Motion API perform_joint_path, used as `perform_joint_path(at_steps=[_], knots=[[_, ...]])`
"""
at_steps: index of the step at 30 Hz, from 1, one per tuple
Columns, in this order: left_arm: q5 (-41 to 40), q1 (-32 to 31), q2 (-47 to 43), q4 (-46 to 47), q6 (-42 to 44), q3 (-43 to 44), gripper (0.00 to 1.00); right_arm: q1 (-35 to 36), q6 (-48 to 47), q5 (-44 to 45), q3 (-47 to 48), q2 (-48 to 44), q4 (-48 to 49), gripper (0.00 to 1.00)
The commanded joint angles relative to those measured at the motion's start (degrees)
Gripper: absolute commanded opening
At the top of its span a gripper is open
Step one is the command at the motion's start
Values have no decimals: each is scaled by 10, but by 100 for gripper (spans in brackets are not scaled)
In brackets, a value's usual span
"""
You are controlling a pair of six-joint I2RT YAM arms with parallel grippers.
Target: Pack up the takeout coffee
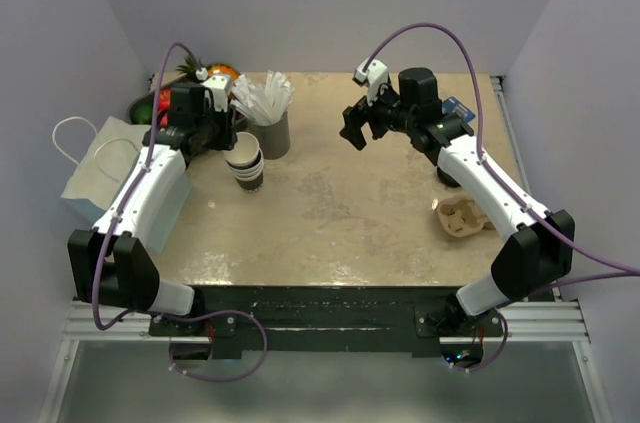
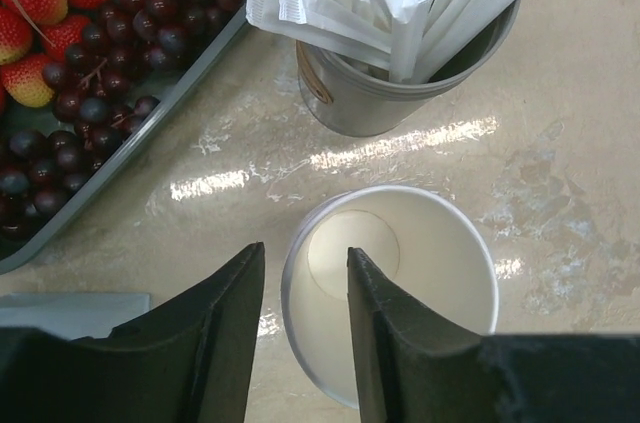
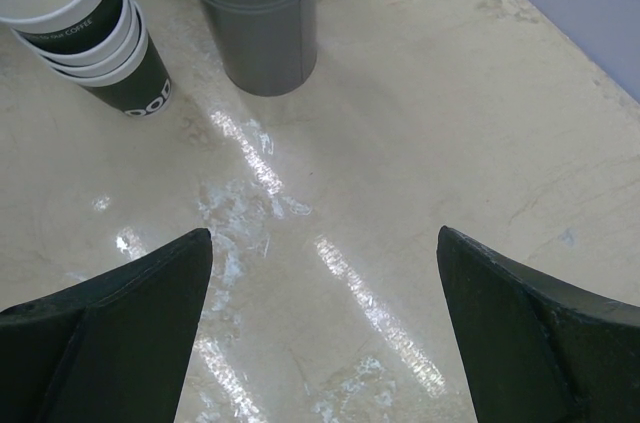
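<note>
The takeout coffee with its lid is out of view. A lidless stack of dark brown paper cups (image 1: 246, 165) stands left of centre, also low in the left wrist view, where the top cup (image 2: 420, 273) shows its cream inside. My left gripper (image 2: 305, 248) hangs over this stack, half closed. One finger is inside the top cup and the other is outside its rim, with a gap on both sides of the wall. My right gripper (image 1: 352, 133) hovers wide open above bare tabletop at the back centre, nothing between its fingers (image 3: 325, 233). The cup stack (image 3: 100, 43) lies to its left.
A grey cup of white wrapped sticks (image 1: 272, 131) stands just behind the stack, close to my left gripper. A tray of strawberries and grapes (image 2: 175, 108) sits at the back left. A white paper bag (image 1: 100, 178) stands at the left edge, a cardboard cup carrier (image 1: 460, 216) at the right.
</note>
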Motion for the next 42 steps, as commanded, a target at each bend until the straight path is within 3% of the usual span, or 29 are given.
perform_joint_path(at_steps=[1, 6, 12, 19, 30, 38, 41, 42], knots=[[-5, 10, 11, -11, -2, 26, 39, 1, 7, -3, 7, -18, 15, 97], [-3, 11, 15, -11, 0, 28, 35, 2, 9, -3, 9, -17, 15, 97], [-2, 14, 12, -21, 2, 34, 22, 1, 8, -3, 10, -14, 16, 97], [8, 17, 9, -41, 11, 63, 0, 1, 13, -10, 15, -8, 15, 97], [59, 21, 11, -104, 15, 115, 0, 2, 18, -17, 20, -3, 12, 97], [64, 26, 9, -157, 19, 217, 0, 1, 21, -7, 33, -4, 3, 97], [100, 26, 6, -166, 23, 255, 0, 1, 21, 5, 38, -8, 2, 97], [156, 26, 6, -166, 48, 267, 0, 1, 23, 6, 39, -8, 0, 97]])
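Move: The top cup of the stack has its middle about 4 cm to the left hand's right and 4 cm below, level fore-and-aft. The straw bucket stands some 8 cm ahead and 10 cm to the right of the hand; the fruit tray is roughly 14 cm ahead and 11 cm left. From the right hand, that cup is about 25 cm left and 11 cm lower. The left hand dips 1 cm, pinches the top cup's left wall, then lifts it straight up about 10 cm. ##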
